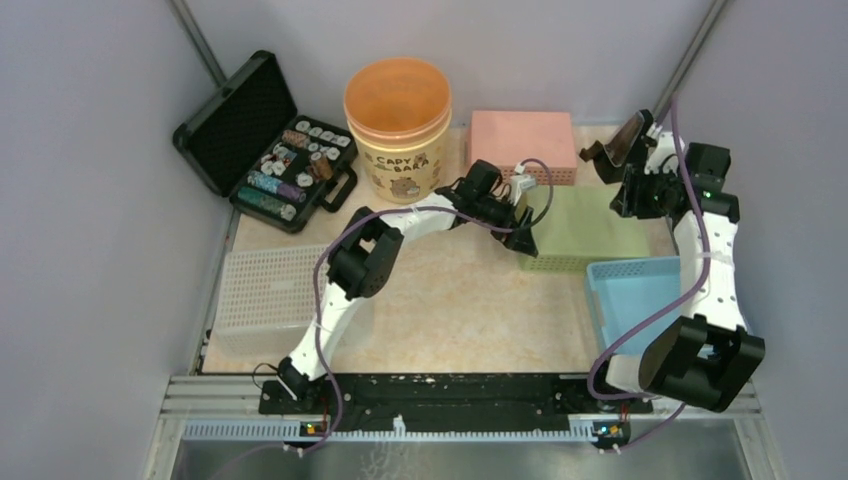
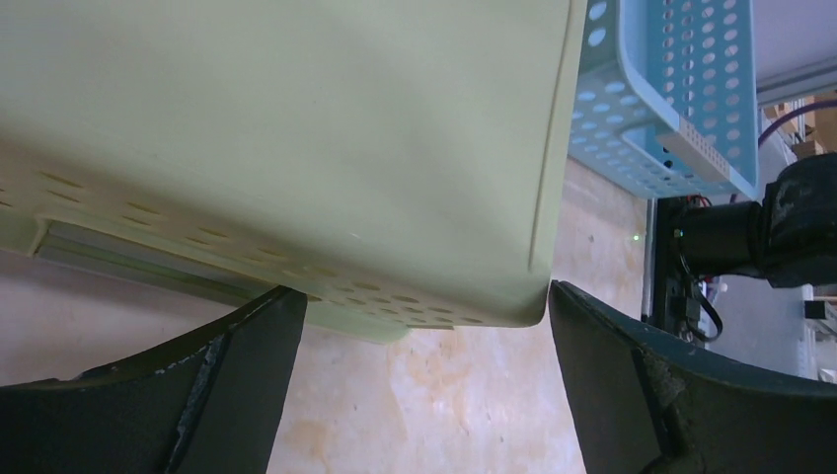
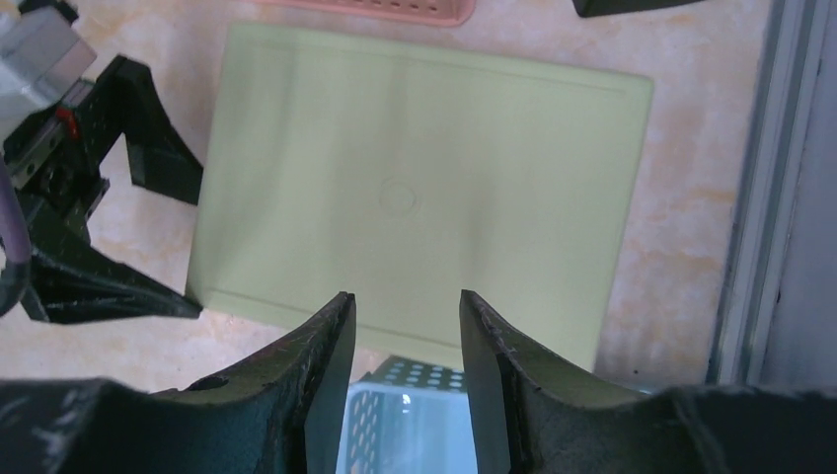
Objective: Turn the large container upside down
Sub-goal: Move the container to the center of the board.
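Note:
The large container (image 1: 590, 225) is a pale green perforated basket lying bottom up on the table, its flat base facing upward (image 3: 415, 188). My left gripper (image 1: 522, 238) sits low at its near left corner with the jaws wide open. In the left wrist view that corner (image 2: 494, 296) hangs just beyond the gap of the left gripper (image 2: 424, 331), and the fingertips are against the container. My right gripper (image 1: 615, 148) hovers above the container's far right side. It looks straight down, the right gripper (image 3: 403, 306) partly open with nothing between its fingers.
An orange capybara tub (image 1: 398, 125) and an open black case (image 1: 265, 145) of small items stand at the back left. A pink basket (image 1: 522, 145) lies behind the green one. A blue basket (image 1: 640, 300) sits at its near right, and a white basket (image 1: 268, 290) at the left edge.

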Available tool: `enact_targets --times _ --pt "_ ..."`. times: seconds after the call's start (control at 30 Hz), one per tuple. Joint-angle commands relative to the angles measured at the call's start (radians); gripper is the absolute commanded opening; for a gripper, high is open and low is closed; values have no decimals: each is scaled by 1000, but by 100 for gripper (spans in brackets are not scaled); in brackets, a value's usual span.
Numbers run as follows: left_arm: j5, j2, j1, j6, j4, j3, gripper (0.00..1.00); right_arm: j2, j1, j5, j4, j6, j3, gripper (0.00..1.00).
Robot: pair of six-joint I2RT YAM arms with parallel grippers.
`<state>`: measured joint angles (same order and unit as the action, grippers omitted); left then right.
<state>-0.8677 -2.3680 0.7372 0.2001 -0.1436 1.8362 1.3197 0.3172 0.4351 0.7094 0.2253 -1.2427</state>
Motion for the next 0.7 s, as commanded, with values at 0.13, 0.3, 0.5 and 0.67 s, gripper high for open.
enact_targets --times 0.13,0.3,0.5,0.67 --pt "6 -110 34 21 18 212 99 -130 -2 -91 53 86 97 44" --pt "-3 -156 40 29 21 273 99 -188 -1 -181 75 106 115 44" --pt "-54 -203 56 63 59 322 99 -226 -2 -228 245 151 53 44" --pt "-86 -234 83 77 68 360 99 -262 -2 -210 358 193 78 44"
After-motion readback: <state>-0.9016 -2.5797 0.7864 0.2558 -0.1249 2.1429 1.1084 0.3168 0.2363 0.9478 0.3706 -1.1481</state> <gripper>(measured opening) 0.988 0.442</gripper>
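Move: The upturned green container's middle lies about 13 cm to the right of the left hand and 2 cm ahead, 3 cm lower; the upturned pink container is 19 cm ahead, level sideways. From the right hand, the blue container lies some 15 cm back, 10 cm right and 17 cm below, the green one about 7 cm left, 2 cm ahead and 16 cm lower. Left hand, wide open, keeps pushing the green container about 5 cm right; right hand draws back 8 cm towards the blue container. ##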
